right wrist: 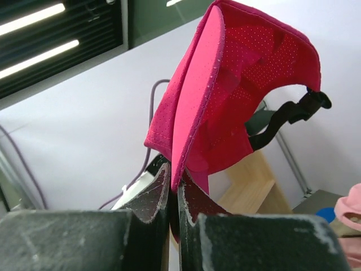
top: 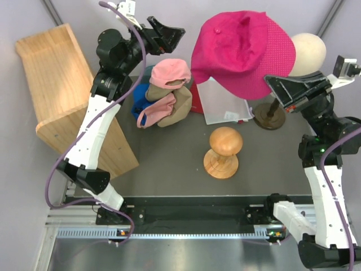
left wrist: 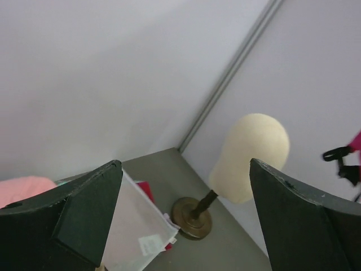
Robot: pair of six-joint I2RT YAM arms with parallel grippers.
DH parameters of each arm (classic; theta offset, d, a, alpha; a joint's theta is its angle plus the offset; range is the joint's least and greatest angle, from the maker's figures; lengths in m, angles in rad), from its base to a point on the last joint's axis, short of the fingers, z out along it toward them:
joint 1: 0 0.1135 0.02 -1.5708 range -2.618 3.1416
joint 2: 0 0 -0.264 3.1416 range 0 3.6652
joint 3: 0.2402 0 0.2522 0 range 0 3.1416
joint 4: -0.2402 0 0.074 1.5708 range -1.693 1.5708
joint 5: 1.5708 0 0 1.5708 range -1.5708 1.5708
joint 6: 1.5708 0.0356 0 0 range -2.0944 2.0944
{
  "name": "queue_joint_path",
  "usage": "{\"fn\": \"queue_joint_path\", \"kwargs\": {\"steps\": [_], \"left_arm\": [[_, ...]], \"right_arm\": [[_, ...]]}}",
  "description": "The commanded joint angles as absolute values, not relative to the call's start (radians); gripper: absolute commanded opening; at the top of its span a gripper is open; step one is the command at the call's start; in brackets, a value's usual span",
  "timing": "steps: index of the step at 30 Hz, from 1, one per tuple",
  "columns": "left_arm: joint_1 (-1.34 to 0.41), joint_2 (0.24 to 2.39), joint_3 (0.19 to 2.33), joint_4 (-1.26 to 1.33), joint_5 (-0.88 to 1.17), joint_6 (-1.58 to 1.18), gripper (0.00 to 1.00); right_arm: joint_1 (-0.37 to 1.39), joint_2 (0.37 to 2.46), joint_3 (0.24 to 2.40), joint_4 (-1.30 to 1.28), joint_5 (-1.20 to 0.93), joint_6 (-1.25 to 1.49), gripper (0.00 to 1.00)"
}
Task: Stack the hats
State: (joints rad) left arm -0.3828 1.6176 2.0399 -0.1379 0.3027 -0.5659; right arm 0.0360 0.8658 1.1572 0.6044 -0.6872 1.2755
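My right gripper (top: 274, 82) (right wrist: 175, 182) is shut on the edge of the magenta hat (top: 242, 48) (right wrist: 242, 84) and holds it high above the table's back right. The hat hangs inside-out toward the wrist camera, its black strap showing. A pile of hats (top: 162, 95) lies at the back centre-left: a light pink hat (top: 170, 71) on top, a tan hat (top: 179, 103) under it, a blue hat (top: 139, 104) at the left edge. My left gripper (top: 172, 35) (left wrist: 185, 169) hovers open above and behind the pile, with nothing between its fingers.
A cream mannequin head (top: 308, 52) (left wrist: 254, 155) stands on a dark round base (top: 269, 116) at the back right. A round wooden knob stand (top: 224, 151) sits mid-table. A white mesh bag (top: 223, 103) (left wrist: 135, 228) lies beside the pile. A long wooden box (top: 56, 96) runs along the left.
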Motion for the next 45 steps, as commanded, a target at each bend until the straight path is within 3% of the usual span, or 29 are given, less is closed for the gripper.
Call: {"fn": "queue_joint_path", "kwargs": {"steps": [1, 10, 21, 45], "left_arm": [[-0.382, 1.664, 2.074, -0.204, 0.186, -0.496, 0.99], [-0.382, 1.732, 2.065, -0.3, 0.163, -0.333, 0.99], [-0.382, 1.709, 1.91, -0.293, 0.219, -0.279, 0.99], [-0.357, 1.692, 1.829, -0.279, 0.258, -0.275, 0.99]], "right_arm": [[0.008, 0.925, 1.238, 0.454, -0.637, 1.215, 0.0], [-0.052, 1.083, 1.362, 0.399, -0.396, 1.098, 0.0], [-0.141, 1.213, 1.416, 0.449, -0.261, 0.977, 0.0], [-0.377, 1.074, 1.057, 0.397, -0.097, 1.198, 0.0]]}}
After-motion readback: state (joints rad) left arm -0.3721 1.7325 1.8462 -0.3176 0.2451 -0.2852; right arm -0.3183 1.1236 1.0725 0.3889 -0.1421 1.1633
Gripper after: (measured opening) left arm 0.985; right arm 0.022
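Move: The magenta cap hangs by its brim from my closed right fingers; the cream head form it goes to stands about 30 cm ahead, 14 cm to my right and some 20 cm lower. The clear pouch lies about 33 cm ahead and 9 cm left, the wooden knob stand some 5 cm ahead and 11 cm left, both far below. From my open left hand, the upper pink cap is roughly 20 cm ahead, 2 cm left and 38 cm down, with the beige cap about 11 cm nearer than it and 3 cm to its right. With my right fingers keeping their grip on the brim, I swing the magenta cap forward and rightward, about 20 cm each way, turning clockwise some 50 degrees, then tip the hand down and lower it over the head form. Meanwhile my left hand, staying wide open, reaches a little forward, then sinks nearly 20 cm towards the pink cap, its fingers tilting down, and hovers there. ##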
